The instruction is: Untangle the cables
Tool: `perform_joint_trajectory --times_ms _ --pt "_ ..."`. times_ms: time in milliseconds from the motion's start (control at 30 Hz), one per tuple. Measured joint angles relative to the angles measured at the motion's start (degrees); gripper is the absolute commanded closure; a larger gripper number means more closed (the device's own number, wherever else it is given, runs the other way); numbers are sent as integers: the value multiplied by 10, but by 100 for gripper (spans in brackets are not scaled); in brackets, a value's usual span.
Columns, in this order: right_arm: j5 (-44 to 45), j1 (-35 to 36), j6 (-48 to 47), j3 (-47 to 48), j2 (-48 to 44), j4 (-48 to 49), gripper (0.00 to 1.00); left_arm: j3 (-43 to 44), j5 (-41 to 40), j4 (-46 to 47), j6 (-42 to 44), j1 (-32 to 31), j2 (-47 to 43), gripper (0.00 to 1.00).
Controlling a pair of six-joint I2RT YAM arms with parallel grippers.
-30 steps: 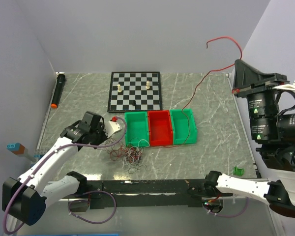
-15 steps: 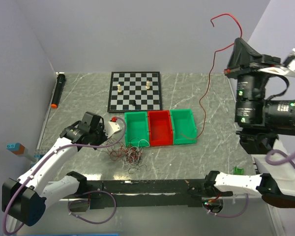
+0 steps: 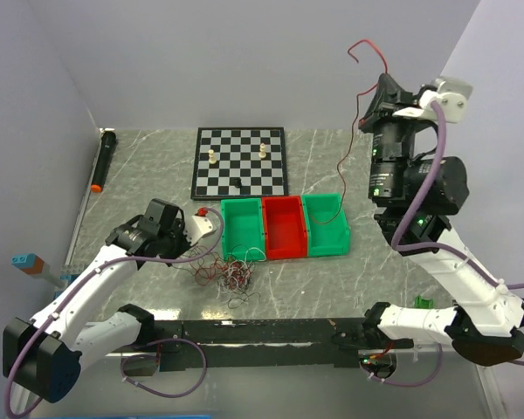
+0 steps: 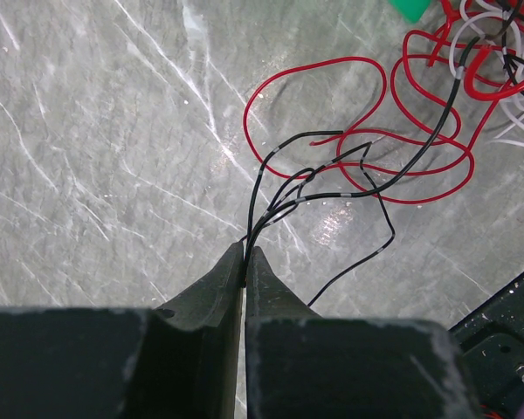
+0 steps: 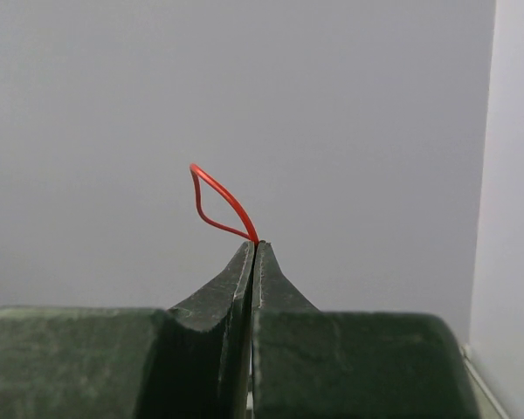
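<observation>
A tangle of thin red, black and white cables (image 3: 233,273) lies on the marble table in front of the bins. My left gripper (image 3: 185,249) is low at the tangle's left side, shut on black cables (image 4: 284,194) that run from its tips (image 4: 245,253) to red loops (image 4: 358,148). My right gripper (image 3: 377,85) is raised high at the back right, shut on a red cable (image 3: 349,144). Its free end (image 5: 217,202) curls above the tips (image 5: 255,244). The red cable hangs down into the right green bin (image 3: 326,225).
Three bins stand in a row: green (image 3: 242,230), red (image 3: 284,227), green. A chessboard (image 3: 241,161) with a few pieces lies behind them. A black marker (image 3: 104,159) lies at the far left. A small green block (image 3: 424,304) sits at the near right.
My right arm has swung left, carrying the red cable's top end leftward. The cable now hangs into the right green bin. The left arm and the tangle have not moved.
</observation>
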Motion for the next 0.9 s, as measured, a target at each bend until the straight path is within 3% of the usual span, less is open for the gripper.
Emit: perform_joint_trajectory --times_ms 233,500,900 --pt "9 -17 83 -75 -30 -55 100 0 0 -1 0 0 -7 91" --pt "3 -37 244 -161 -52 -167 100 0 0 -1 -2 0 -7 91" --pt "-72 -90 482 -249 -81 -319 100 0 0 -1 -2 0 -7 91"
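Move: Beneath the right hand, which holds a red cable high up, the right green bin lies about 10 cm ahead, almost in line sideways and some 60 cm below. At that same depth, the red bin is 10 cm ahead and 12 cm left, the chessboard about 31 cm ahead and 25 cm left, and the cable tangle 5 cm back and 25 cm left. From the left hand, that green bin is 15 cm ahead, 39 cm right and 9 cm lower. Sinking fast by some 23 cm, the right hand lowers the pinched red cable towards the right green bin while drifting about 4 cm forward and 4 cm left, the forward drift ending before the descent does. The wrist tips down some 30 degrees, from pointing up and forward to about level, turning slightly counter-clockwise; the fingers stay shut. The left hand holds still, keeping its pinch on the black cables. ##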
